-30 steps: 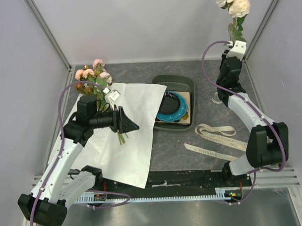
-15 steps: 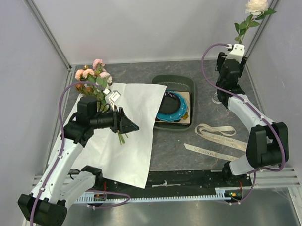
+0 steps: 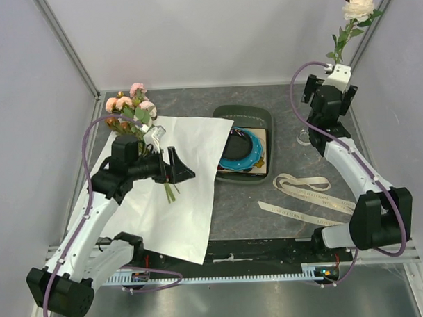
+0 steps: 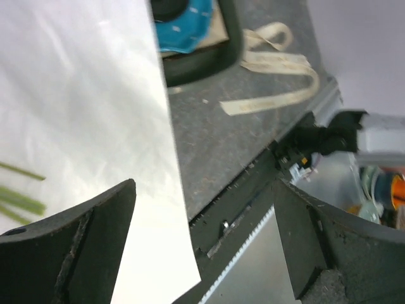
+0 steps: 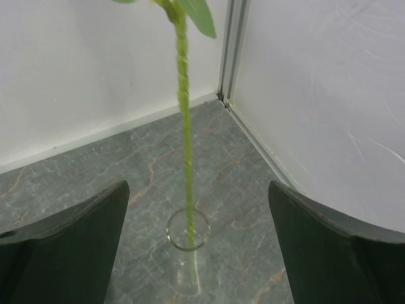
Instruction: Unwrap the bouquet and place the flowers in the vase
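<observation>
The bouquet is unwrapped: pink and peach flowers (image 3: 130,106) lie at the back left corner of the open white paper (image 3: 185,201), their stems (image 4: 19,197) on the sheet. Above those stems hovers my left gripper (image 3: 184,172) (image 4: 204,187), open and holding nothing. A cream-flowered stem (image 3: 356,7) (image 5: 184,126) stands upright in the clear vase (image 5: 188,230) (image 3: 304,136) near the back right corner. My right gripper (image 3: 326,106) (image 5: 197,187) is above the vase, open, one finger on each side of the stem without touching it.
A dark green tray (image 3: 241,112) with a blue-rimmed black plate (image 3: 242,152) sits in the middle of the table. Cream ribbon (image 3: 303,184) (image 4: 278,63) lies loose in front of the right arm. Grey walls close in on the vase corner.
My right gripper has opened and let go of the cream-flowered stem, which now stands in the vase; its wrist shifted slightly toward the front edge. My left gripper has opened wider.
</observation>
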### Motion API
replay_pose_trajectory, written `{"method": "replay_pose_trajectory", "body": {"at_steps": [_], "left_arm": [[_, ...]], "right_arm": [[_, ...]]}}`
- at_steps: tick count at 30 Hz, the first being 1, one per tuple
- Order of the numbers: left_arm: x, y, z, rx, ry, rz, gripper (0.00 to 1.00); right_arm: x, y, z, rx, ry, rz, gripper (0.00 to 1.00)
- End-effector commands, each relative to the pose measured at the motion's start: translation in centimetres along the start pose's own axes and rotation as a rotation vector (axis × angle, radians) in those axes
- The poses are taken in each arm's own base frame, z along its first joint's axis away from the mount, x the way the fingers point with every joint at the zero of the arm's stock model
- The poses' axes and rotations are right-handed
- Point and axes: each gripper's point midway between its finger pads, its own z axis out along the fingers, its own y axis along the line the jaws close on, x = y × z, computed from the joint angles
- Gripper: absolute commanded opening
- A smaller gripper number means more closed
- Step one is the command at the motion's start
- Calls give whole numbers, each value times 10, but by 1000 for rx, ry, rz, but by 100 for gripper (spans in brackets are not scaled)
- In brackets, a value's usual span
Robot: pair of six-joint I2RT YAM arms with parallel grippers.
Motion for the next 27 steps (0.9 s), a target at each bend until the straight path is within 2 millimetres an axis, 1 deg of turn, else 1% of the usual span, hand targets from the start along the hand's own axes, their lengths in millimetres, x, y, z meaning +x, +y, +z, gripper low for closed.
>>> {"method": "replay_pose_trajectory", "body": {"at_steps": [1, 2, 3, 4, 5, 7, 8, 9, 10, 11, 13, 14, 15, 17, 18, 19, 20, 21, 22, 23, 24, 25, 27], "left_arm": [[-29, 64, -6, -373, -141, -160, 96], [-37, 77, -14, -429, -174, -207, 96], [-41, 86, -17, -455, -195, -244, 96], [-45, 95, -18, -470, -217, -308, 96], [-52, 115, -26, -509, -265, -377, 98], [-60, 133, -33, -517, -324, -498, 98], [-62, 161, -42, -571, -358, -591, 98], [-66, 174, -46, -602, -385, -632, 97], [-68, 185, -48, -622, -392, -683, 93], [-70, 201, -48, -646, -391, -730, 92], [-78, 213, -43, -636, -414, -793, 87], [-80, 218, -39, -623, -419, -817, 85], [-79, 227, -33, -623, -413, -848, 83], [-87, 238, -30, -634, -454, -889, 79], [-87, 251, -29, -671, -465, -907, 79], [-87, 258, -30, -690, -479, -940, 77], [-91, 263, -31, -707, -492, -949, 77], [-88, 275, -30, -748, -498, -984, 75], [-88, 280, -30, -763, -504, -1002, 72], [-93, 284, -31, -767, -519, -1008, 71], [-93, 290, -30, -779, -529, -1024, 70], [-89, 299, -24, -786, -514, -1049, 69], [-91, 306, -15, -768, -487, -1078, 66]], "right_arm": [[-6, -22, -22, 63, 51, 74, 98], [2, -24, -29, 69, 92, 98, 98], [4, -26, -35, 69, 107, 111, 98], [1, -29, -44, 63, 109, 134, 98], [7, -27, -52, 55, 136, 143, 98], [7, -29, -68, 49, 141, 162, 98], [12, -25, -78, 28, 163, 150, 98], [13, -20, -84, 7, 169, 158, 98], [11, -18, -94, -22, 165, 162, 98], [12, -7, -104, -68, 172, 154, 98], [10, 1, -118, -119, 169, 155, 98], [11, 11, -127, -168, 178, 149, 98], [10, 17, -132, -200, 179, 146, 98], [8, 30, -147, -294, 191, 148, 98], [8, 34, -151, -327, 196, 148, 98], [5, 39, -157, -369, 196, 161, 98], [5, 41, -161, -389, 198, 165, 98], [5, 41, -163, -399, 198, 166, 98], [2, 39, -165, -404, 190, 164, 98], [0, 38, -167, -406, 188, 157, 98], [-1, 35, -168, -404, 184, 153, 98], [-4, 34, -168, -403, 176, 150, 98], [-8, 30, -171, -408, 170, 138, 98]]}}
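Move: From the left hand, the bouquet's stems lie about 20 cm ahead, 15 cm left and 21 cm below; its flower heads are some 37 cm ahead, 22 cm left. The tray is roughly 22 cm ahead, 20 cm right. From the right hand, the stems are about 65 cm left, 4 cm back and 28 cm below; the vase is some 4 cm ahead, 2 cm left and 20 cm lower. Left sweeps some 25 cm forward-left and down towards the stems, turning counter-clockwise, part-closing; right backs off leftward from the vase. ##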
